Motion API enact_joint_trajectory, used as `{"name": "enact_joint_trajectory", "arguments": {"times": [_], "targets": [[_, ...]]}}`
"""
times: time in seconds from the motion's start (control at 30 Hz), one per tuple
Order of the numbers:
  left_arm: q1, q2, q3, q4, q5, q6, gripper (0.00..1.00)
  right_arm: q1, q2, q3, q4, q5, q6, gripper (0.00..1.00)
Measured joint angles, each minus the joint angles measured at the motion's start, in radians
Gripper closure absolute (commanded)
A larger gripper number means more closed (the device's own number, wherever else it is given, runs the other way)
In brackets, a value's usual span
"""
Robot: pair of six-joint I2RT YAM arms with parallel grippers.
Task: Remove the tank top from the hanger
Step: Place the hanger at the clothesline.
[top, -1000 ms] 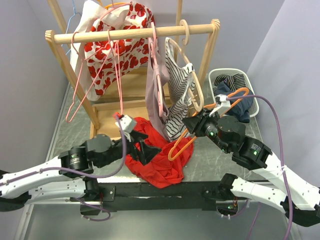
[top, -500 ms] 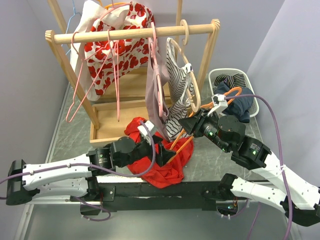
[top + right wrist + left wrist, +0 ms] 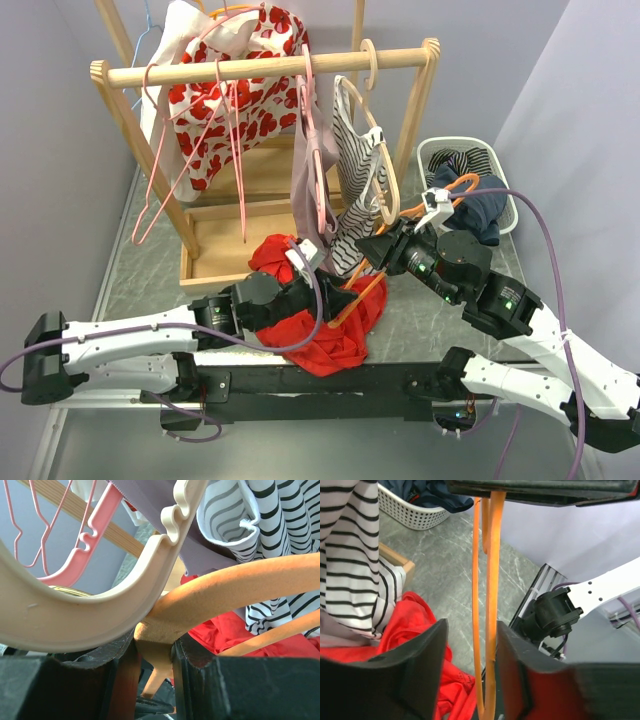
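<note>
The red tank top (image 3: 322, 338) lies crumpled on the table near the front edge, and the orange hanger (image 3: 372, 283) is bare. My right gripper (image 3: 386, 246) is shut on the hanger's neck (image 3: 160, 630) and holds it tilted above the table. My left gripper (image 3: 336, 296) is at the hanger's lower end. In the left wrist view its fingers straddle the two orange bars (image 3: 492, 580): the right finger is close against one bar, and a gap stays on the left side. Red cloth (image 3: 412, 617) lies just left of that gripper (image 3: 470, 630).
A wooden clothes rack (image 3: 270, 68) stands behind, with a floral garment (image 3: 230, 90), pink hangers (image 3: 160, 170), a cream hanger (image 3: 388, 185) and a striped top (image 3: 352, 225). The cream hanger (image 3: 90, 615) presses near my right fingers. A white basket (image 3: 508, 212) of clothes sits at right.
My left arm swung right from beside the red top to the hanger's lower end, and its jaws narrowed around the orange bars. The right arm kept its grip.
</note>
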State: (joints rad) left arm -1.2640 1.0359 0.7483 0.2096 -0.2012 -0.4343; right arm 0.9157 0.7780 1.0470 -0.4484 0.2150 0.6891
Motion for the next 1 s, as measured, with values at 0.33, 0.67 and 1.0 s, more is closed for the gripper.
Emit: {"name": "enact_joint_trajectory", "arguments": {"times": [0.33,0.67,1.0], "targets": [[-0.006,0.016,0.035,-0.017,0.042,0.004,0.99,-0.002,-0.01,-0.001,0.004,0.001,0.003,0.7],[-0.003,-0.016,0.136,-0.248,0.135,0.047,0.99,-0.003,-0.091,-0.021,0.005,0.046,-0.007,0.17],[-0.003,-0.179,0.225,-0.549,0.154,0.066,0.99,-0.003,-0.31,-0.074,0.044,0.119,-0.07,0.07]]}}
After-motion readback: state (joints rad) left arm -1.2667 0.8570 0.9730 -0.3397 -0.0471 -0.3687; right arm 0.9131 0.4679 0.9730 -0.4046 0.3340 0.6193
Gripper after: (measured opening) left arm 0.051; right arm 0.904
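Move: Between the left hand's half-open fingers runs the lower end of the orange hanger; its middle is about 5 cm ahead, 6 to the right and 4 above. The red tank top lies roughly 4 cm ahead, 5 to the left and 22 below that hand. The right hand already grips the hanger, whose middle lies level ahead, some 4 cm to its right and 2 below; the hanging striped top is about 9 cm straight ahead at its height. Closing on the orange bar while the right hand still holds the hanger, the left fingers pinch it; only then does the right hand open wide, let go and draw off about 7 cm to the right, 5 up and a little back. The left hand keeps its pinch, eases back, then swings left and up, some 5 cm left and 4 each back and up, tilting and turning slightly clockwise. ##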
